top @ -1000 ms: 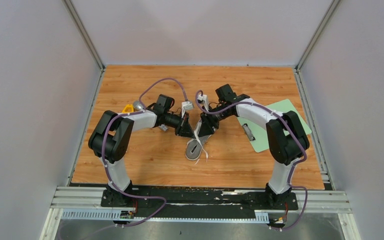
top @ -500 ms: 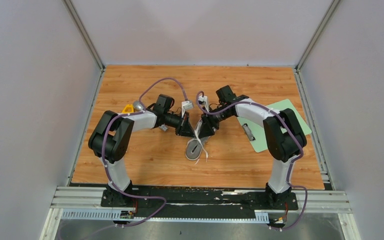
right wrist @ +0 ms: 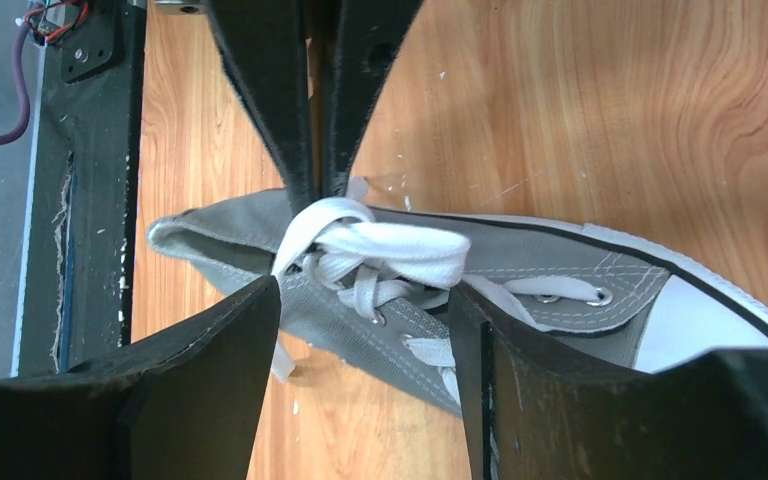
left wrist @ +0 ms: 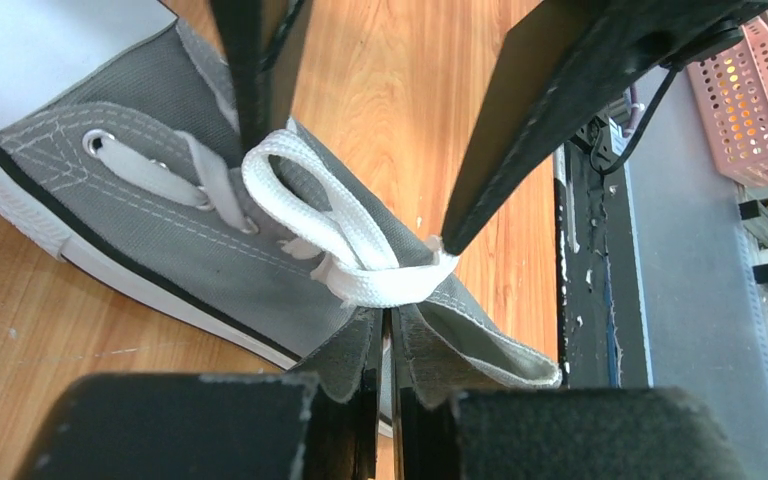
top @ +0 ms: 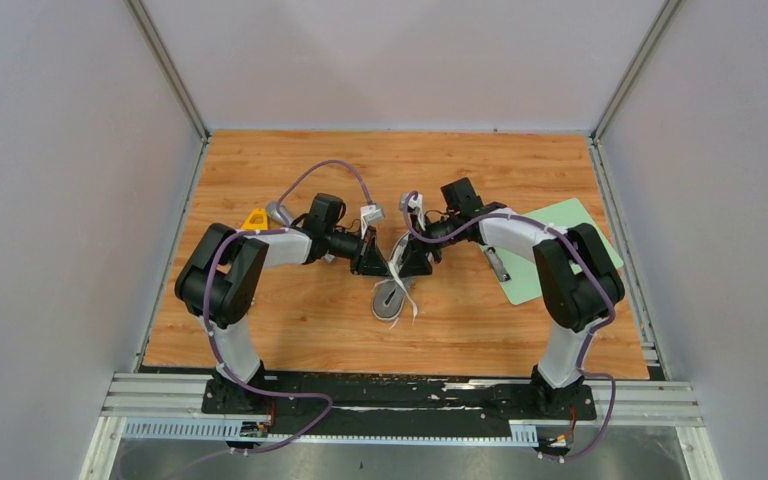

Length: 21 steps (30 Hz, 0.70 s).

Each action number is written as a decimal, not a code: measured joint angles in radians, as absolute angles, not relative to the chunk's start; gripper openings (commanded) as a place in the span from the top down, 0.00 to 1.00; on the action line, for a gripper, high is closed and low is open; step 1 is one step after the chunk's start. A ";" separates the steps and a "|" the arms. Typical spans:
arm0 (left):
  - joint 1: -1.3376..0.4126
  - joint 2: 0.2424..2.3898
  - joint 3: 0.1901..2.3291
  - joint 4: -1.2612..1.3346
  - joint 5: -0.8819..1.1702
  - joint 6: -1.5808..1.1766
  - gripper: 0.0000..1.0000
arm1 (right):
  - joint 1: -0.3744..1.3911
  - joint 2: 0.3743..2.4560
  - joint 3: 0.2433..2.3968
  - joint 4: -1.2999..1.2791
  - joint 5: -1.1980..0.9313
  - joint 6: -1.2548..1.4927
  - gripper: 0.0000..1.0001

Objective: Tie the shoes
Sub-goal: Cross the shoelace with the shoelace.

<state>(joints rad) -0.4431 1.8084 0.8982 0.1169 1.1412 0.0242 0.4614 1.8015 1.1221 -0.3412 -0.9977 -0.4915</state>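
Note:
A small grey sneaker (top: 389, 299) with a white toe cap (right wrist: 705, 330) lies on the wooden table, toe toward the right in the right wrist view. Its white laces form a loop (right wrist: 385, 245) over the tongue. My left gripper (left wrist: 387, 322) is shut on one end of that lace loop (left wrist: 360, 255), its fingers (right wrist: 310, 110) pinching it from above in the right wrist view. My right gripper (right wrist: 360, 295) stands open, straddling the loop's other end without gripping it. Both grippers (top: 390, 260) meet over the shoe.
A pale green mat (top: 570, 235) with a small metal object (top: 497, 262) lies at the right. A yellow piece (top: 255, 217) and a grey one (top: 278, 210) sit behind the left arm. Grey walls enclose the table; a pink basket (left wrist: 750, 90) stands off the table.
My right gripper has opened further. Both wrists have barely shifted; the shoe has stayed in place.

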 measured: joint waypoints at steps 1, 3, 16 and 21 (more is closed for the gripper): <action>-0.443 1.808 0.897 0.124 1.142 0.022 0.89 | 0.461 1.820 1.133 -0.336 -1.001 -0.489 0.36; -0.443 1.808 0.896 0.135 1.144 0.018 0.89 | 0.461 1.847 1.149 -0.331 -1.015 -0.483 0.36; -0.443 1.806 0.895 0.154 1.155 0.010 0.89 | 0.487 1.862 1.166 -0.324 -1.106 -0.476 0.50; -0.440 1.806 0.895 0.150 1.151 0.013 0.89 | 0.496 1.862 1.166 -0.327 -1.132 -0.482 0.63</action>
<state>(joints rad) -0.4404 1.8057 0.8948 0.1497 1.1511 0.0132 0.4965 1.8622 1.1660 -0.3267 -1.1320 -0.4816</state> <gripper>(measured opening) 0.109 0.433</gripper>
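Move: The left hand holds the lace pinched beside the shoelace loop, which lies at its fingertips, about 1 cm to its right and level. From the open right hand, the loop is some 3 cm to the left, 1 cm back and 1 cm higher; the shoe's middle is about 2 cm left, 1 cm back and 5 cm below, and the lace tail about 7 cm back, 1 cm right and 4 cm below. The right hand eases about 2 cm left, then slightly back, half-closing around the loop while the left keeps its pinch. ##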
